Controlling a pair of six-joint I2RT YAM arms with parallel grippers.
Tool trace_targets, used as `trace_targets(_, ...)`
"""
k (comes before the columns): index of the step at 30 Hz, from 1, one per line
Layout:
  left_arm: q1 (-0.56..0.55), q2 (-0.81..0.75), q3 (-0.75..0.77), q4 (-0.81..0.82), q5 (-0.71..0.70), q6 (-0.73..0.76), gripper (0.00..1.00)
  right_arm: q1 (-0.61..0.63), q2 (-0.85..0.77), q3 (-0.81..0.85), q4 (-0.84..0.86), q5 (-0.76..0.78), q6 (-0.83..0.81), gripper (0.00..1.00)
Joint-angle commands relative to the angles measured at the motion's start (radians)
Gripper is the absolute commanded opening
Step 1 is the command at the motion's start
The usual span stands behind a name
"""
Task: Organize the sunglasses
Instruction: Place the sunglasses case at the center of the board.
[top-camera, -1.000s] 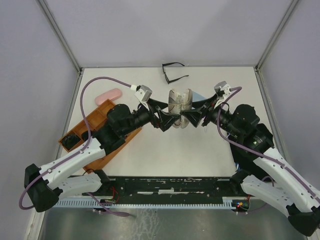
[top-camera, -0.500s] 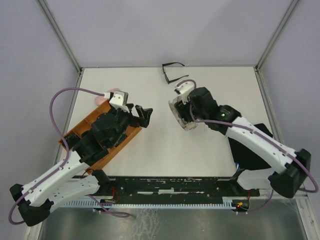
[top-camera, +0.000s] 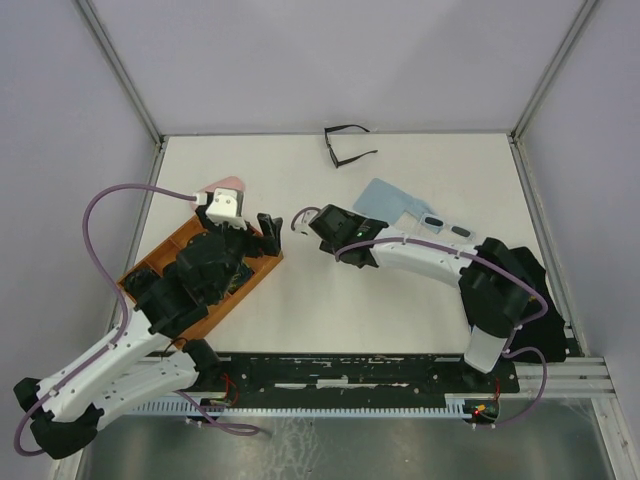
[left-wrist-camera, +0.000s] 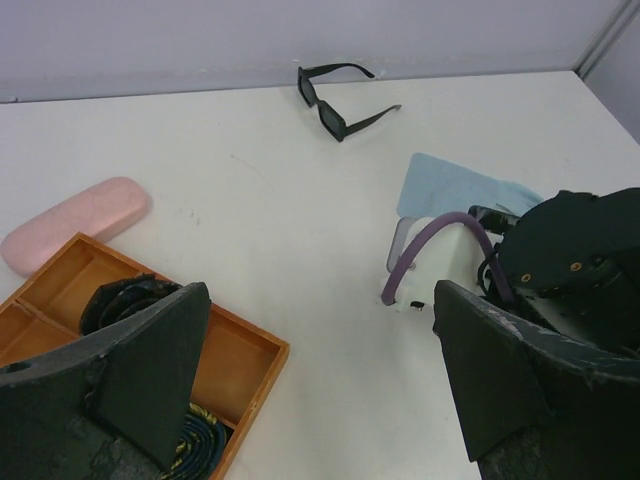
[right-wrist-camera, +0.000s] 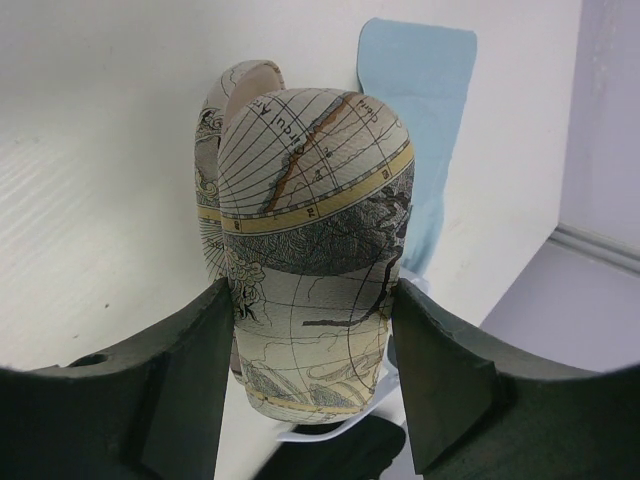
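Note:
A black-framed pair of sunglasses (top-camera: 345, 150) lies open at the back of the table and also shows in the left wrist view (left-wrist-camera: 335, 105). Another pair (left-wrist-camera: 125, 300) lies by the light-blue cloth. My right gripper (right-wrist-camera: 315, 330) is shut on an open map-patterned case (right-wrist-camera: 310, 230), one jaw on each side. In the top view this gripper (top-camera: 312, 222) is at mid-table and hides the case. My left gripper (top-camera: 268, 228) is open and empty, just past the tray's right corner (left-wrist-camera: 265, 350).
A pink case (top-camera: 225, 185) lies behind the tray. A light-blue cloth (top-camera: 385, 197) lies flat right of centre, beside my right arm. A blue and yellow patterned item (left-wrist-camera: 190, 450) sits in the tray's near compartment. A purple cable (left-wrist-camera: 430, 245) arcs off the right wrist.
The left gripper let go of the patterned case and drew back to the tray. The right arm swung left and nearer with the case, uncovering the blue cloth.

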Motion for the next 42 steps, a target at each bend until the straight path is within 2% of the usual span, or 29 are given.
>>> trace_targets(1, 0.0, 0.01, -0.001, 0.025, -0.038, 0.049, 0.99, 0.015, 0.027, 0.002, 0.128, 0.135, -0.123, 0.24)
trace_targets(7, 0.001, 0.009, -0.009, 0.036, -0.034, 0.044, 0.99, 0.022, 0.064, -0.019, 0.162, 0.125, -0.146, 0.32)
trace_targets(17, 0.001, 0.033, -0.005, 0.044, -0.017, 0.046, 0.99, 0.039, 0.117, -0.048, 0.189, 0.121, -0.155, 0.37)
trace_targets(36, 0.0, 0.041, -0.008, 0.034, -0.021, 0.036, 0.99, 0.069, 0.069, -0.126, 0.205, 0.074, -0.093, 0.86)
trace_targets(42, 0.001, 0.039, -0.01, 0.032, -0.02, 0.031, 0.99, 0.089, -0.001, -0.142, 0.188, 0.012, -0.063, 0.91)
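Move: My right hand already holds the sunglasses case above the board; the spot it goes down on lies about 8 cm below this hand and 3 cm to its left, neither ahead nor back. From the same hand, the blue cloth is some 22 cm ahead and 10 cm to the right, the white sunglasses roughly 12 cm ahead and 21 cm right. From my idle left hand, the spot is about 8 cm ahead, 19 cm right and 27 cm below. I lower the case onto the board with my right hand, about 6 cm down, drifting slightly forward on the way and then coming back, while the wrist rolls some 10 degrees so that my hand's left side dips. Near the bottom I spread my fingers well wider, easing back 1 to 2 cm, and let go of the case between them. ##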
